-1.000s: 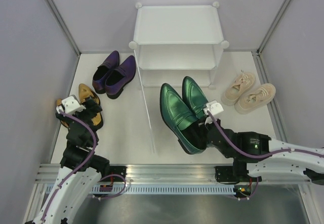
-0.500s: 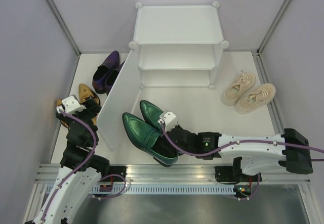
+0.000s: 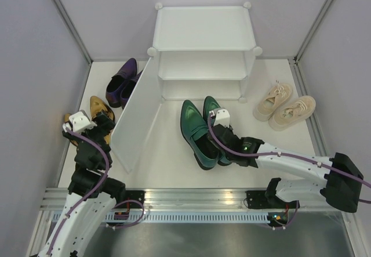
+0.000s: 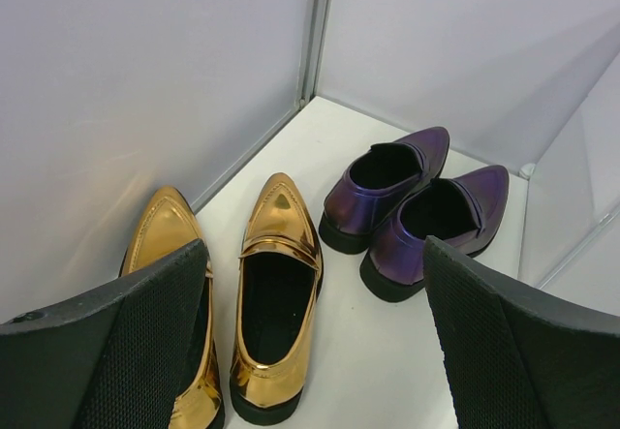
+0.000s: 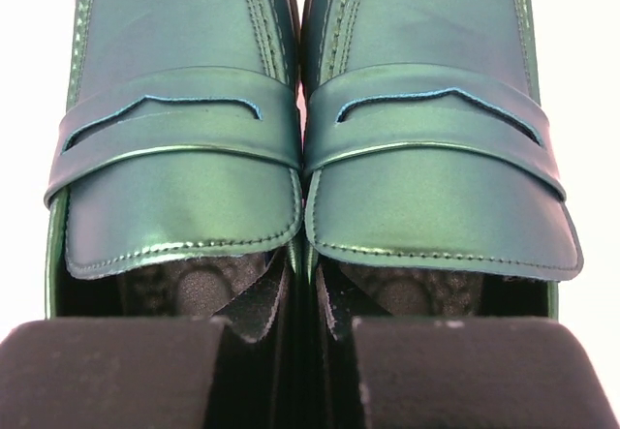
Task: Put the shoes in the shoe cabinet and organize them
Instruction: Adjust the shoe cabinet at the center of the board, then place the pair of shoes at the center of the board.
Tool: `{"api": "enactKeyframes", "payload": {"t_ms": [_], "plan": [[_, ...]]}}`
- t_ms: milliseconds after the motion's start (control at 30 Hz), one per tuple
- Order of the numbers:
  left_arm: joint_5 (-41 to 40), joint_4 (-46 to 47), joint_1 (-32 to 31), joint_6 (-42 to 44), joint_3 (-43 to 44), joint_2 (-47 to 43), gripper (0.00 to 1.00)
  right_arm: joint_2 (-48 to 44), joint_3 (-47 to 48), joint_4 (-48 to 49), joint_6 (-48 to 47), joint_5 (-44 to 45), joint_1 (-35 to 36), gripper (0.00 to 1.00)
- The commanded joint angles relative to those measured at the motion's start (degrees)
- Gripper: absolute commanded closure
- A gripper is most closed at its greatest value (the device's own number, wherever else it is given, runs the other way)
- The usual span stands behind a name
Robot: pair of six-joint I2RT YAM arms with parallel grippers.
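The glossy green loafers (image 3: 196, 130) sit side by side in front of the shoe cabinet (image 3: 203, 28), toes toward it. My right gripper (image 3: 219, 147) is shut on their two touching inner walls; in the right wrist view its fingers (image 5: 116, 371) reach into the openings of the green loafers (image 5: 184, 148). My left gripper (image 4: 315, 352) hangs open over the gold loafers (image 4: 276, 284), holding nothing. The purple shoes (image 4: 417, 197) lie just beyond them. The beige sneakers (image 3: 284, 107) rest at the right of the cabinet.
The cabinet's frosted door panel (image 3: 136, 115) stands swung out to the left, between the green loafers and my left gripper (image 3: 98, 128). Grey walls close in on both sides. A metal rail (image 3: 191, 199) runs along the near edge.
The door panel swung out to the left. My right gripper carried the green loafers left and near, then back to the middle in front of the cabinet. The left arm stayed put.
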Motion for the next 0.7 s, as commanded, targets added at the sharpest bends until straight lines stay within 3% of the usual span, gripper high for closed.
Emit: {"api": "enactKeyframes", "payload": {"t_ms": [0, 267, 333, 367, 467, 567, 667], "plan": [[-1.2, 0.5, -0.3, -1.2, 1.9, -0.3, 0.06, 3.5, 5.5, 5.5, 7.0, 2.5, -2.0, 1.0], [-0.9, 0.5, -0.4, -1.3, 1.8, -0.2, 0.06, 12.9, 8.2, 2.8, 13.6, 2.1, -5.7, 0.94], [-1.0, 0.5, -0.4, -1.3, 1.8, -0.4, 0.06, 13.2, 8.1, 2.2, 14.4, 1.8, -6.6, 0.82], [-1.0, 0.5, -0.4, -1.4, 1.8, -0.5, 0.06, 13.2, 8.0, 2.2, 14.4, 1.4, -6.7, 0.67], [-0.9, 0.6, -0.5, -1.5, 1.8, -0.6, 0.06, 12.3, 7.9, 1.7, 14.3, 0.6, -7.0, 0.4], [-0.8, 0.5, -0.5, -1.4, 1.8, -0.7, 0.06, 10.1, 8.6, -0.3, 13.9, -0.1, -7.0, 0.28], [-0.8, 0.5, -0.4, -1.4, 1.8, -0.8, 0.06, 7.2, 10.0, -3.9, 13.2, -0.1, -7.0, 0.27]]}}
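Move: The green shoes, still pinched together by their inner sides in the right hand, are bound for the board centre, which lies some 11 cm below that hand, about 2 cm ahead and 1 cm to its right. The shoe cabinet stands about 25 cm ahead and 3 cm left; its open door is roughly 25 cm left and 1 cm ahead, the beige shoes about 13 cm ahead and 29 cm right. From the left hand the spot is some 41 cm right, 2 cm ahead and 26 cm down. The green pair is lowered about 7 cm onto the board in front of the cabinet by the right hand, easing slightly forward while it turns clockwise some 15 degrees and tips a bit further down. The fingers then open wide, letting go of the inner sides, and the hand backs up about 4 cm out of the shoes, edging forward and left. ##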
